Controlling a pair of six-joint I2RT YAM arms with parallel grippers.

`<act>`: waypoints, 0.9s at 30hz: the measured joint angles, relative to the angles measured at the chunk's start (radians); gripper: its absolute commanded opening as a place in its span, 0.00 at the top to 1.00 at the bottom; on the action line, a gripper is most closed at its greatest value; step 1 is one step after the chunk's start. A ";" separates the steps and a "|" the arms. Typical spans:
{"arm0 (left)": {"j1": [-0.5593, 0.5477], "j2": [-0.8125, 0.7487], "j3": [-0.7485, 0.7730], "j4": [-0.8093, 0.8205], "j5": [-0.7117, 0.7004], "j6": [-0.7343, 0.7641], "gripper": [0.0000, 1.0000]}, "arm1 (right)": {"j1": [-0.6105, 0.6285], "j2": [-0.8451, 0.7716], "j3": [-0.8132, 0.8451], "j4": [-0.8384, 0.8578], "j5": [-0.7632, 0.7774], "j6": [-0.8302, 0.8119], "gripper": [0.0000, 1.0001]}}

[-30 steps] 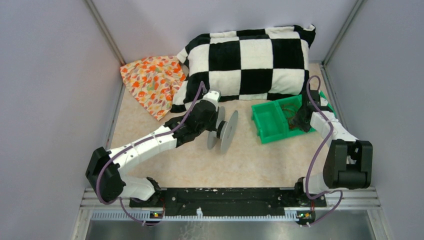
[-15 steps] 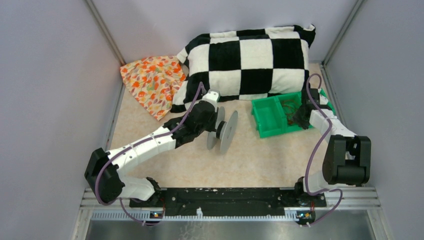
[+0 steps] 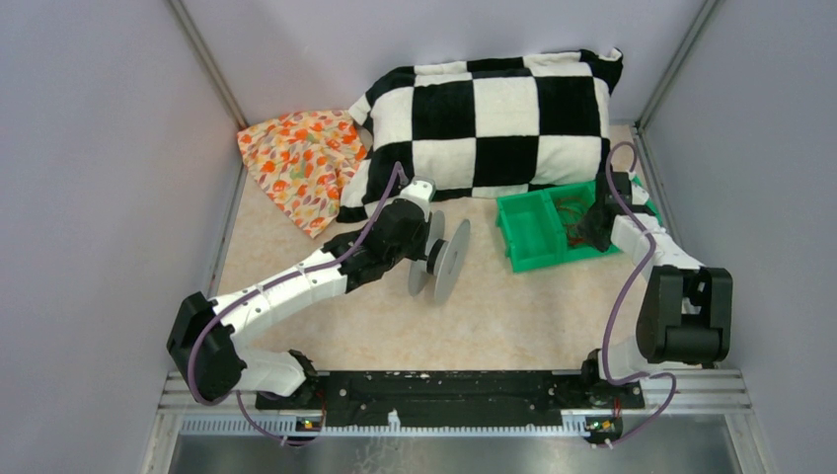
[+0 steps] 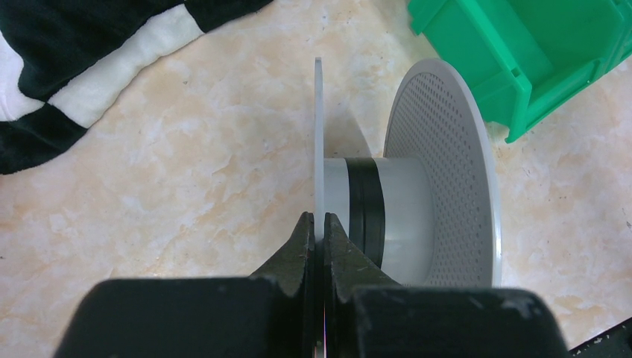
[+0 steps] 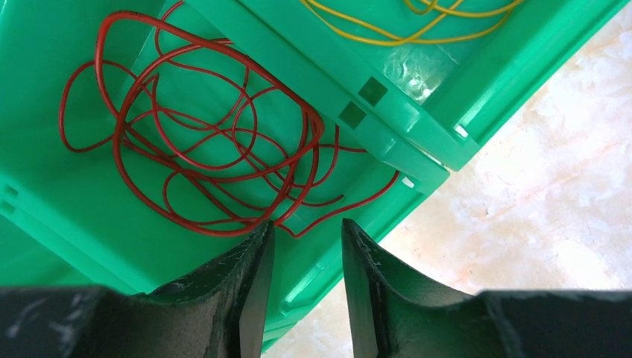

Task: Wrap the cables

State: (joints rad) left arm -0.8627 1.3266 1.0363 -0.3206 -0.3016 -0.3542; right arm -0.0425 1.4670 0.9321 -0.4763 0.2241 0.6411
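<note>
A tangle of thin red cables [image 5: 201, 149] lies in one compartment of the green bin [image 5: 387, 127], with yellow cables [image 5: 387, 26] in the compartment beside it. My right gripper [image 5: 305, 227] hangs open just over the red tangle's near edge, with a loop end lying just past its fingertips. From above, that right gripper [image 3: 584, 225] is over the bin [image 3: 533, 247]. The grey spool [image 4: 417, 186] stands on edge with a black band around its core. My left gripper [image 4: 318, 224] is shut on the rim of its near flange [image 3: 422, 259].
A black-and-white checkered pillow [image 3: 494, 118] fills the back of the table. An orange patterned cloth [image 3: 301, 163] lies at the back left. Grey walls close in both sides. The bin sits near the right wall.
The right gripper and the green bin have shifted slightly toward the back. The left arm and spool have not moved.
</note>
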 measured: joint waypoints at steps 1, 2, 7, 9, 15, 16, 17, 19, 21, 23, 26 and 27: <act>0.000 0.000 0.000 0.000 0.001 0.002 1.00 | 0.000 0.008 0.000 0.006 -0.001 0.000 0.61; 0.000 0.000 0.000 0.000 0.001 0.003 1.00 | 0.000 0.014 0.000 0.011 -0.001 0.000 0.61; 0.000 0.001 0.000 0.001 0.002 0.009 1.00 | 0.000 0.049 0.001 0.040 -0.001 0.000 0.62; 0.000 0.001 0.000 0.002 0.002 0.009 1.00 | 0.000 0.065 0.005 0.045 0.000 0.001 0.62; 0.000 0.002 0.000 0.003 0.002 0.009 1.00 | 0.000 0.094 0.005 0.068 0.010 0.005 1.00; 0.000 0.002 0.000 0.003 0.002 0.009 1.00 | 0.000 0.095 0.006 0.066 0.013 0.008 1.00; 0.000 0.002 0.000 0.003 0.002 0.009 1.00 | 0.000 0.095 0.008 0.063 0.015 0.000 1.00; 0.000 0.002 0.000 0.003 0.002 0.008 1.00 | 0.000 0.094 0.034 0.037 0.015 -0.009 1.00; 0.000 0.002 0.000 0.003 0.002 0.008 1.00 | 0.000 0.074 0.070 0.013 0.012 -0.021 1.00; 0.000 0.003 0.000 0.004 0.004 0.005 1.00 | 0.000 0.023 0.120 -0.019 0.005 -0.039 1.00; 0.000 0.011 0.006 0.005 0.007 -0.002 1.00 | 0.000 -0.064 0.225 -0.062 -0.012 -0.058 1.00; 0.000 0.015 0.010 0.005 0.007 -0.005 1.00 | 0.000 -0.093 0.282 -0.076 -0.023 -0.064 1.00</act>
State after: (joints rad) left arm -0.8627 1.3415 1.0458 -0.3153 -0.2943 -0.3595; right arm -0.0425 1.3743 1.2144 -0.5522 0.2012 0.5766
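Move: The right hand is low over the near end of the green box's middle compartment, fingers partly open. The red cable's coil has its middle about 4 cm ahead, 1 cm left and 3 cm below. The yellow cable is roughly 5 cm ahead and 9 cm right; the empty compartment some 2 cm ahead and 13 cm left, both about 3 cm down. From the left hand, the red cable is some 9 cm ahead, 31 cm right and 14 cm below. The right fingers pinch a near strand of the red cable: the hand sinks about 2 cm into the compartment while edging 1 cm forward, and the fingers shut. It then lifts fast, some 15 cm up and a little forward, fingertips tilting outward about 15 degrees. The left hand stays still, keeping the spool's flange gripped. ##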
